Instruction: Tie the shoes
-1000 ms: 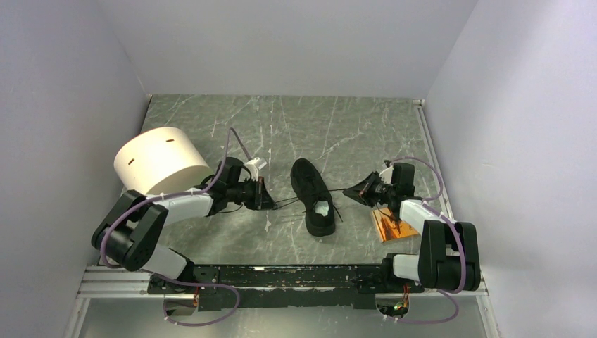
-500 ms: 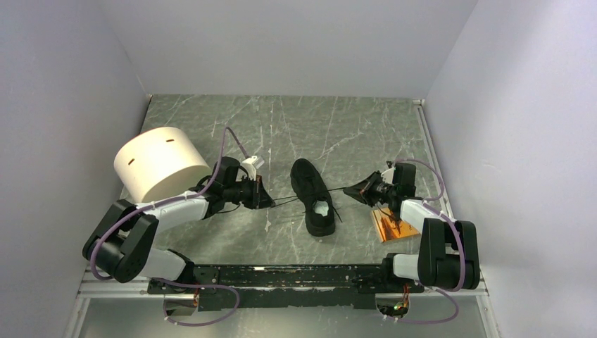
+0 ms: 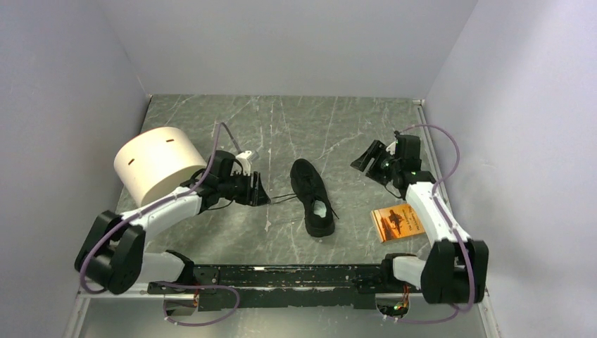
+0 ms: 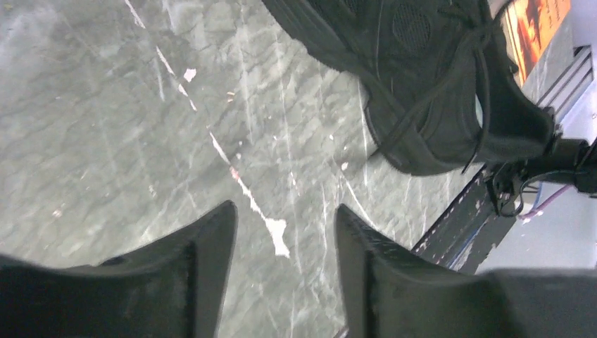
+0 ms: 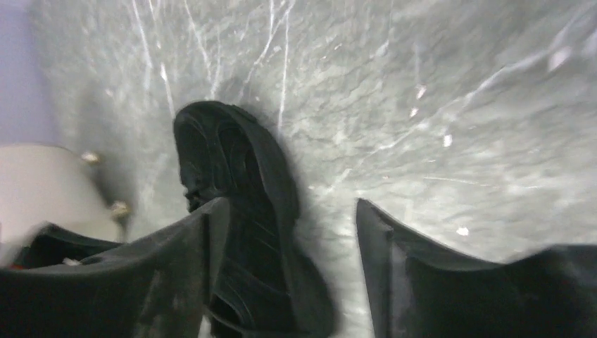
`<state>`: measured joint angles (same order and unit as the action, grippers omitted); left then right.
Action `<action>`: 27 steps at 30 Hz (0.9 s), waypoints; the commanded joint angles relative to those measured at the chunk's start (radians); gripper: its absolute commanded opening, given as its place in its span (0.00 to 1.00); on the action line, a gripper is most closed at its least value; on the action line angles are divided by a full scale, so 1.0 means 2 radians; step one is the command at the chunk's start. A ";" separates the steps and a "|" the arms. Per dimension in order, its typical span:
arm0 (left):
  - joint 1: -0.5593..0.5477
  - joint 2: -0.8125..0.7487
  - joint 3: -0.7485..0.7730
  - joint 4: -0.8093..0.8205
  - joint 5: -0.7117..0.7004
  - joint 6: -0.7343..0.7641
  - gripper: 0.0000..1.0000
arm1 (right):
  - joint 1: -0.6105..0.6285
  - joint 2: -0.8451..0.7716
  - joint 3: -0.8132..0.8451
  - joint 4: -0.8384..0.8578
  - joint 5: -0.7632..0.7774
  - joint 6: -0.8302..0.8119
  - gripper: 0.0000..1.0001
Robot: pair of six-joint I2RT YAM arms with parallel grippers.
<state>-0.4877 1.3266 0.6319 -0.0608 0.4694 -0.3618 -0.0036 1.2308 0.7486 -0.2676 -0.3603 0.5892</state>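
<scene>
The black shoe lies in the middle of the table, toe away from me, pale insole showing at the heel. A thin slack lace trails from it toward my left gripper, which stands open just left of the shoe with nothing between its fingers. In the left wrist view the left gripper shows bare table between its tips, and the shoe is at the upper right. My right gripper is open, raised right of the shoe's toe. In the right wrist view the right gripper is empty above the shoe.
A large white cylinder stands at the left, close behind my left arm. An orange booklet lies at the right, near the front edge, below my right forearm. Grey walls close in on three sides.
Both grippers have opened and let go of the taut laces, which now lie slack. The right gripper has risen and moved back, uncovering the booklet. The left gripper has barely shifted.
</scene>
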 commanded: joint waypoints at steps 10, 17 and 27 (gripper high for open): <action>0.004 -0.141 0.143 -0.212 -0.068 0.052 0.79 | 0.018 -0.111 0.140 -0.227 0.120 -0.090 0.95; 0.004 -0.116 0.372 -0.322 -0.092 0.091 0.80 | 0.018 -0.110 0.286 -0.277 0.091 -0.117 0.98; 0.005 -0.080 0.677 -0.366 -0.124 0.105 0.93 | 0.017 -0.131 0.501 -0.285 0.092 -0.137 1.00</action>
<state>-0.4847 1.1923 1.8957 -0.7403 0.2569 -0.1684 0.0284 1.0100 1.6581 -0.8276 -0.1764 0.3420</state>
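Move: The tied shoe stands about 14 cm to the left gripper's right, roughly level in reach and 3 cm lower; its lace strands stretch towards the fingertips, their middle about 6 cm to the right and 2 cm down. From the right gripper, the shoe is roughly 13 cm left, 8 cm back and 8 cm below. The orange book lies some 11 cm right, 14 cm back and 11 cm below that gripper. Open both half-open grippers the rest of the way and lift them clear of the shoe, gathering speed: the left nearly straight up, some 44 cm, leaving the lace strands behind; the right about 33 cm up, easing a few centimetres right and back. Tilt the fingers of both upward as they climb, the left about 45 degrees, the right a little less. ##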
